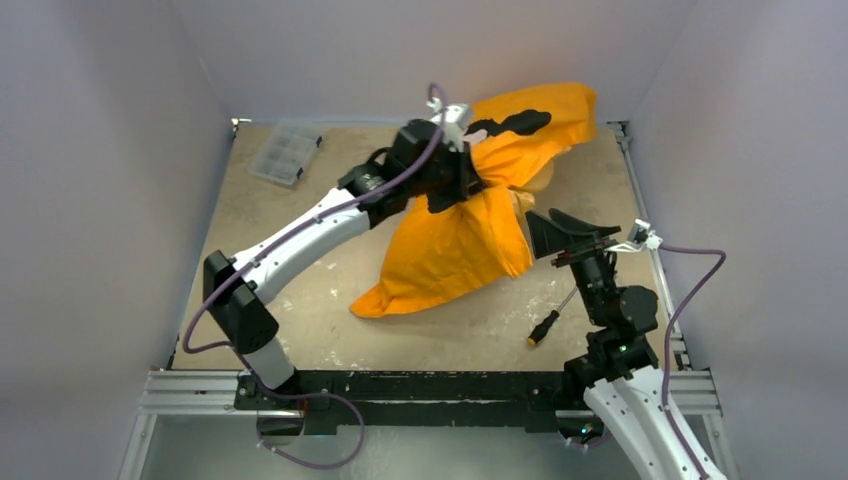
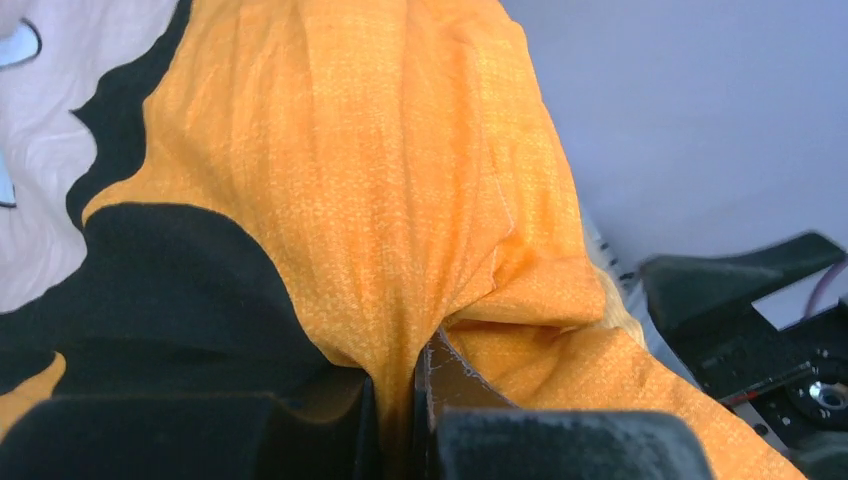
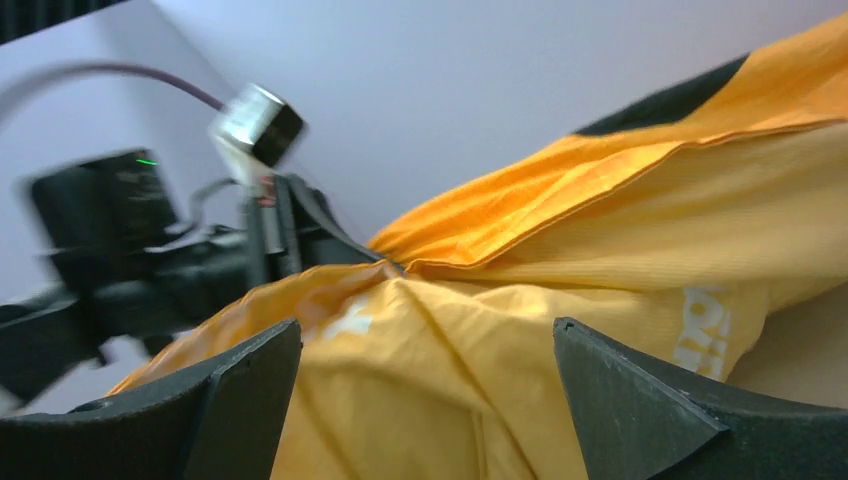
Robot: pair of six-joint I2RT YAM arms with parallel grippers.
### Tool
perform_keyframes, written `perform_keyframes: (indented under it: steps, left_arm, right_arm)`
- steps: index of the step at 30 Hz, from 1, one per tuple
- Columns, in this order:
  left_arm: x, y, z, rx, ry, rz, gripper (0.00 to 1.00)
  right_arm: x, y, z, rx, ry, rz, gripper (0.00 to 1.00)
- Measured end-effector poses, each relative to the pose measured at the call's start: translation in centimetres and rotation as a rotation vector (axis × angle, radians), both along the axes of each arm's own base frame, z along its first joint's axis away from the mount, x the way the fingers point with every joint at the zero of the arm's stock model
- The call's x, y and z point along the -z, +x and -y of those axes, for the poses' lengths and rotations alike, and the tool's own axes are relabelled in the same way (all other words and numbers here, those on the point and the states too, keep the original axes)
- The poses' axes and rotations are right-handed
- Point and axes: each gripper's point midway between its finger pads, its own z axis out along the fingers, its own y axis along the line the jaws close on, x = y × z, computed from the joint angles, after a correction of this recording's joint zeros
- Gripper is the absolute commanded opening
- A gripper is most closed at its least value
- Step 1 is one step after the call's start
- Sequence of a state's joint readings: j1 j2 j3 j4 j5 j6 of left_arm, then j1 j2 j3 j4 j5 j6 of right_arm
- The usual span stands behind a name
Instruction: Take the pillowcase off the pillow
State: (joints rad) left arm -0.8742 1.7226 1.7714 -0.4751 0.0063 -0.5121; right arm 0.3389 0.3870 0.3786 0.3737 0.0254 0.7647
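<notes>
The orange-yellow pillowcase [image 1: 455, 245] is lifted off the table and hangs in folds, with black print on its far flap [image 1: 520, 122]. My left gripper [image 1: 468, 175] is shut on a bunched fold at its middle. In the left wrist view the cloth [image 2: 380, 180] is pinched between the fingers of that gripper [image 2: 400, 375]. My right gripper [image 1: 553, 232] is open at the case's right edge. In the right wrist view its gripper [image 3: 425, 330] has the cloth [image 3: 450, 380] lying between the spread fingers, with white lettering [image 3: 705, 325] showing. The pillow is hidden inside the case.
A black-handled screwdriver [image 1: 550, 325] lies on the table in front of the right arm. A clear plastic box [image 1: 285, 152] sits at the far left corner. White walls enclose the table on three sides.
</notes>
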Motion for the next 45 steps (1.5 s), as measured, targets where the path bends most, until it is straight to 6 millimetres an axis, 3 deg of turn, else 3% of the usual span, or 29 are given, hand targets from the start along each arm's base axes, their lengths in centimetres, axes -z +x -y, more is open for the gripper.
perform_keyframes:
  steps: [3,7,10,14,17,20,25,30,33,37,45]
  left_arm:
    - [-0.2,2.1,-3.0,-0.04,-0.17,-0.107,0.0]
    - [-0.3,5.5,-9.9,-0.169,-0.381,-0.213,0.0]
    - [-0.2,7.3,-15.8,-0.278,-0.523,-0.253,0.0]
    - [1.5,9.1,-24.0,-0.44,-0.684,-0.306,0.0]
    - [3.5,9.8,-28.4,-0.539,-0.749,-0.344,0.0]
    - [5.1,9.9,-31.6,-0.605,-0.778,-0.367,0.0]
    - [7.1,9.2,-34.7,-0.685,-0.696,-0.385,0.0]
    - [8.7,7.2,-37.1,-0.769,-0.538,-0.374,0.0]
    - [9.5,6.0,-38.1,-0.807,-0.46,-0.371,0.0]
    - [9.7,4.5,-38.9,-0.839,-0.374,-0.347,0.0]
    - [10.9,2.5,-39.6,-0.876,-0.293,-0.326,0.0]
  right_arm:
    - [-2.4,-1.3,0.1,-0.008,-0.015,0.075,0.99]
    - [-5.7,-2.2,0.0,-0.019,-0.043,0.155,0.99]
    - [-6.5,-1.4,-0.7,-0.036,-0.083,0.157,0.99]
    - [-3.6,1.4,-2.5,-0.078,-0.157,0.065,0.99]
    - [-0.6,3.5,-4.1,-0.131,-0.216,-0.008,0.99]
    - [2.7,5.2,-5.7,-0.193,-0.269,-0.07,0.99]
    - [9.3,7.5,-8.8,-0.292,-0.337,-0.21,0.99]
    - [15.0,7.6,-13.7,-0.427,-0.36,-0.314,0.99]
    - [17.1,7.8,-16.1,-0.489,-0.327,-0.354,0.99]
    - [18.6,8.2,-18.3,-0.557,-0.252,-0.371,0.99]
    - [18.4,9.5,-23.9,-0.695,-0.137,-0.326,0.99]
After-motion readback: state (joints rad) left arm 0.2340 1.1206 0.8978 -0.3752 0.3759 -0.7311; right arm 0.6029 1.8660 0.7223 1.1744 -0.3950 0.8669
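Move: The pillow, bunched in its pillowcase and hanging from the left hand's shut fingers, has its middle about 6 cm ahead, 4 cm right and 13 cm below that hand. The table's left side, where the hand takes it, is some 42 cm left, 3 cm ahead and 30 cm lower; the clear box lies about 44 cm left and 26 cm ahead. From the empty right hand, the pillow is about 13 cm ahead, 7 cm left and 15 cm lower, the screwdriver 6 cm back, 7 cm right and 32 cm down. The bunched pillowcase is hauled about 40 cm left by the left hand, still pinching it, in an arc that first swings forward, then comes back and sinks, the wrist turning some 50 degrees counter-clockwise. The open right hand rises a little, then sweeps left, down and somewhat forward to the pillow's right flank, turning counter-clockwise, fingers staying open. ##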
